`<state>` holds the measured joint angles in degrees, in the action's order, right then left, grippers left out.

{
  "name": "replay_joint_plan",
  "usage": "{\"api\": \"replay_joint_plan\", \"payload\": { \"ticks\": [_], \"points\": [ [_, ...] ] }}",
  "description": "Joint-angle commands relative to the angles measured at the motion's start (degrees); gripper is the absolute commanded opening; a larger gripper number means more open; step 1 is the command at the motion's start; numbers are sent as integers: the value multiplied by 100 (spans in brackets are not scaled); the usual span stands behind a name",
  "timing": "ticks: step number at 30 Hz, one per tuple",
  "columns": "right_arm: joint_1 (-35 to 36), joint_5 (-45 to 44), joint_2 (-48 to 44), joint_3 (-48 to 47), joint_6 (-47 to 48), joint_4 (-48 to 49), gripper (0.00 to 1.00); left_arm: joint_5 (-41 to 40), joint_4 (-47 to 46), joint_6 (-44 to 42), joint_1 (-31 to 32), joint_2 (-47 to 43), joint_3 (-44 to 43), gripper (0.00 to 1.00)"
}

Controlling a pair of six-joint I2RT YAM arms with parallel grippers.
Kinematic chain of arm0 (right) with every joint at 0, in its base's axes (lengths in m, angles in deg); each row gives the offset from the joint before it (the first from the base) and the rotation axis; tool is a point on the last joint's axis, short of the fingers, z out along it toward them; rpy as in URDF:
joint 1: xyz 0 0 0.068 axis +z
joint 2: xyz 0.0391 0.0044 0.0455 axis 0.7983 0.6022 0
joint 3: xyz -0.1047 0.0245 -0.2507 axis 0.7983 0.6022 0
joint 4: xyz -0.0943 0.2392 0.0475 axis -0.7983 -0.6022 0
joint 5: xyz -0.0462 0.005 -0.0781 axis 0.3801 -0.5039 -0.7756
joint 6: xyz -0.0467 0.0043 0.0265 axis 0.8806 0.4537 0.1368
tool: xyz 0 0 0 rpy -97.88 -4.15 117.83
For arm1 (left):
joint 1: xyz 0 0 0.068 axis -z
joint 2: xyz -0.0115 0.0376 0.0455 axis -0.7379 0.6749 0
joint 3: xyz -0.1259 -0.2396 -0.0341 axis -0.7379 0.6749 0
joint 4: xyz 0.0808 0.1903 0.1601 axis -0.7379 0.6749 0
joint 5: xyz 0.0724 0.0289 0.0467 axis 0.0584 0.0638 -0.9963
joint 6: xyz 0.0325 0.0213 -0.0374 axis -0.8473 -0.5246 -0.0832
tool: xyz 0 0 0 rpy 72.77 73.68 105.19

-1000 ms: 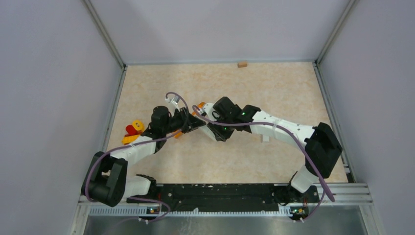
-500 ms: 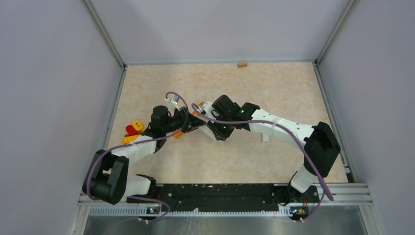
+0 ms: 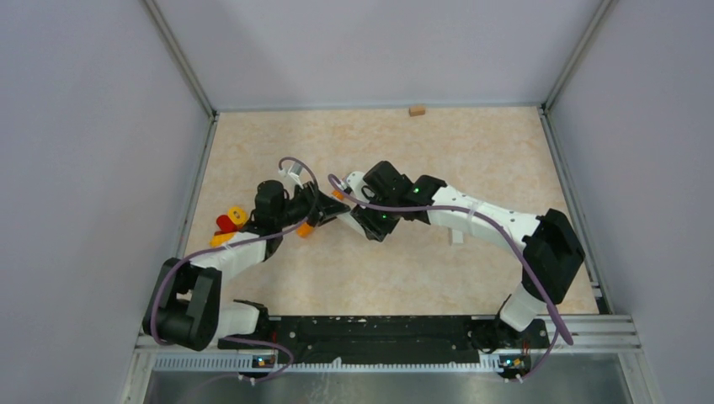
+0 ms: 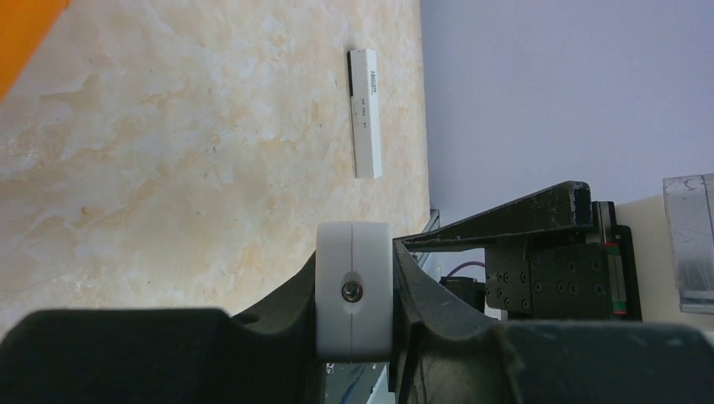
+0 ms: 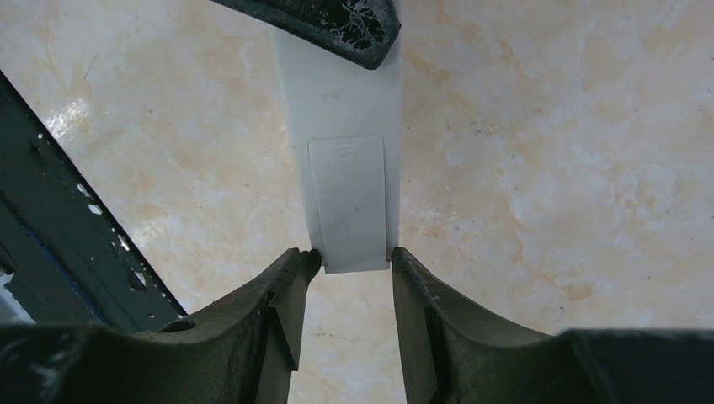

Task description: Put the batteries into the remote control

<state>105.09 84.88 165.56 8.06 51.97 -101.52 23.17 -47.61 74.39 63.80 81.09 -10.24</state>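
The white remote control [image 5: 345, 151] hangs above the table between both grippers. Its back faces the right wrist camera, with the battery cover [image 5: 348, 198] closed on it. My right gripper [image 5: 354, 252] has its two fingertips against the sides of the remote's near end. The left gripper [image 4: 354, 257] is shut on the other end of the remote control [image 4: 354, 328], where the infrared LED shows. In the top view the left gripper [image 3: 324, 212] and right gripper [image 3: 349, 210] meet at mid-table. No batteries are in view.
Orange pieces [image 3: 306, 229] lie under the grippers. A yellow and red object [image 3: 229, 220] sits beside the left arm. A thin white strip [image 4: 364, 114] lies by the right side of the table, and a small wooden block [image 3: 416, 109] by the back wall.
Both grippers, with the remote between them, have shifted a little to the left and toward the back.
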Motion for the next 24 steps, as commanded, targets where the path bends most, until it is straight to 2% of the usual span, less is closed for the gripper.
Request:
{"api": "replay_joint_plan", "payload": {
  "ticks": [1, 4, 8, 17, 19, 21, 24],
  "points": [
    [65, -66, 18, -230, -75, 147, 44, 504, -585, 385, -92, -126, -82, 0],
    [66, -137, -13, -250, -120, 151, 49, 521, -558, 387, -173, -142, -52, 0],
    [55, -248, -128, -227, -250, 167, 60, 559, -534, 371, -296, -167, -29, 0],
    [-69, 66, -488, -43, -557, 316, 81, 674, -472, 265, -525, -217, -24, 0],
    [-172, 273, -628, -9, -759, 406, 83, 701, -464, 264, -586, -246, -25, 0],
    [-364, 915, -893, 150, -949, 636, 83, 756, -461, 319, -648, -275, -21, 0],
    [-527, 1446, -1439, 689, -1415, 1330, 83, 830, -454, 451, -738, -369, -44, 0]
  ]
}}
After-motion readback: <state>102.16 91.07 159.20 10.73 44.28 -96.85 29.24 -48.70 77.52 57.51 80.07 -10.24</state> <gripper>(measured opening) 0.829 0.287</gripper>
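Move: The remote's battery cover faces up on the end jutting from the left hand, its middle about 4 cm to the right and 4 cm back of the left fingers, level with them. From the right hand, parted at that end, it is roughly 2 cm ahead and 2 cm left, same height. The orange microphone lies some 8 cm ahead, 12 cm left and 11 cm below the right hand; the white box about 20 cm right, 1 cm back, 11 cm below. The remote's covered end is left free as the right fingers, already partly open around it, spread to nearly full width almost in place; the right hand then lifts about 4 cm, its fingers tipping some 10 degrees up towards the left. Still gripping the remote, the left hand eases it about 2.5 cm left and 1.5 cm up, away from the right hand. ##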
